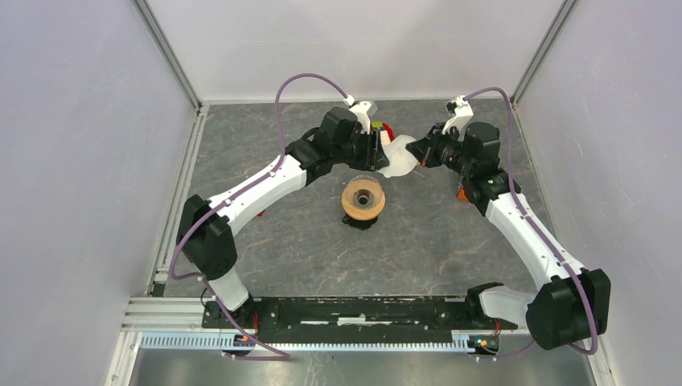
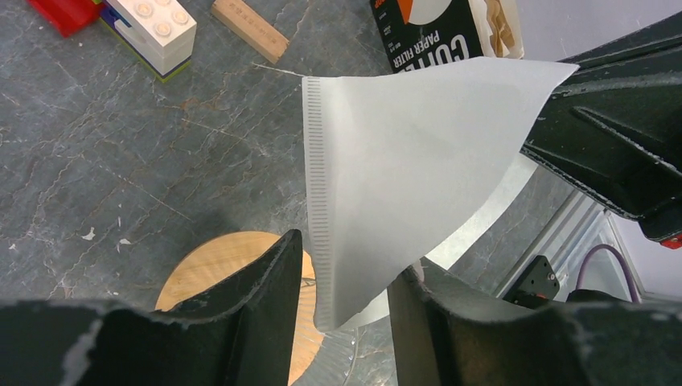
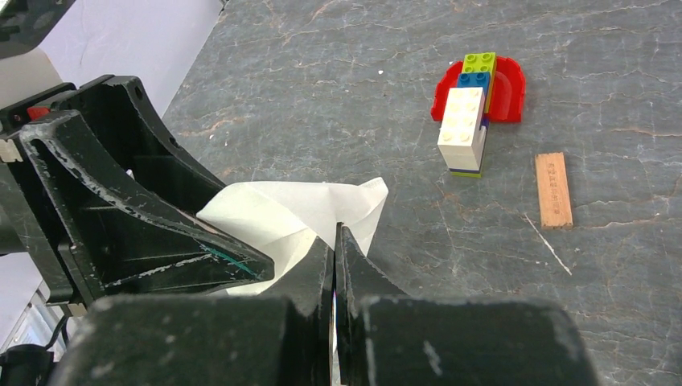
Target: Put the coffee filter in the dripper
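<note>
The white paper coffee filter (image 1: pixel 400 157) hangs in the air at the back middle of the table, between both grippers. My right gripper (image 3: pixel 335 233) is shut on one edge of the coffee filter (image 3: pixel 297 213). My left gripper (image 2: pixel 347 257) is open; the lower tip of the coffee filter (image 2: pixel 402 177) hangs between its fingers, with a gap at the left finger. The dripper (image 1: pixel 363 199), with its tan wooden collar (image 2: pixel 217 265), stands on the table just in front of and below the filter. Nothing is in it.
Red, white and coloured toy blocks (image 3: pixel 470 121) and a small wooden block (image 3: pixel 553 189) lie on the table behind the grippers. A black coffee filter box (image 2: pixel 434 32) stands near them. Grey walls with metal rails enclose the table.
</note>
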You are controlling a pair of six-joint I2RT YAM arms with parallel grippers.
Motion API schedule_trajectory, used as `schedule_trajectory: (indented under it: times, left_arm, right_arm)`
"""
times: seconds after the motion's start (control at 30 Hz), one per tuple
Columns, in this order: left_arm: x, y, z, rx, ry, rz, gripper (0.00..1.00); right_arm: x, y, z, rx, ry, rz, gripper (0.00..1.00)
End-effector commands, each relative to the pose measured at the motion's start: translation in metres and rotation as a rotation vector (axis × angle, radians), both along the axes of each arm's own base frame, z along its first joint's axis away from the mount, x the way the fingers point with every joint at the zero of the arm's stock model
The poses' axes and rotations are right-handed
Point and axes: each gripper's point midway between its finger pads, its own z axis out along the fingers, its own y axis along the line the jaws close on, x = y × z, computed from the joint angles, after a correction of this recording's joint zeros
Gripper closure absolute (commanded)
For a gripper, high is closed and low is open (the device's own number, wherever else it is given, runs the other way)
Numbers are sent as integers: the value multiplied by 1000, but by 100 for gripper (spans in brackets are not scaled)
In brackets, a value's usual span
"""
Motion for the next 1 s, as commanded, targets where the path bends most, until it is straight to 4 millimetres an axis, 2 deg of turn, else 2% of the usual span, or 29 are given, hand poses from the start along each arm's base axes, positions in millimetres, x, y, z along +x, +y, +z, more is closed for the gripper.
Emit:
schedule_trajectory:
  times: [0.0,0.2,0.4,0.63,0.9,0.93,0.97]
  left_arm:
    - [7,-8,14,-1,-65,-27,52]
    - [9,-8,17,17,-102,-43,55]
    - [10,-7,29,18,-145,-57,73]
    - [7,-9,26,16,-132,-73,98]
    - [5,1,37,37,-172,-66,98]
    - [5,3,38,43,-182,-59,96]
    - [6,6,40,49,-192,-53,89]
  right_arm:
    - [0,2,13,26,-45,12,100]
    - [-1,2,10,27,-41,14,100]
    - [0,1,6,16,-42,11,100]
    - [-2,2,10,20,-52,22,100]
    - [-3,3,14,-4,-82,46,100]
    - [-3,3,13,-6,-82,48,100]
    - [-3,3,12,-10,-79,45,100]
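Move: Just ahead and to the right of the half-open left fingers is the coffee filter's middle, about 3 cm forward, 3 cm right and 1 cm up, its lower corner between the tips. The dripper lies 6 cm back, 5 cm left and 8 cm below that hand; the white block 11 cm ahead, 1 cm right. From the right hand, which already holds the filter, its middle is about 2 cm back, 3 cm left, slightly lower. Closing from half open to almost shut, the left fingers pinch the lower, seam-side corner of the coffee filter. That hand barely travels: it dips slightly, then lifts about 1 cm, its tips tilting up some 3 degrees. The right hand keeps its closed grip on the filter and stays practically in place. ##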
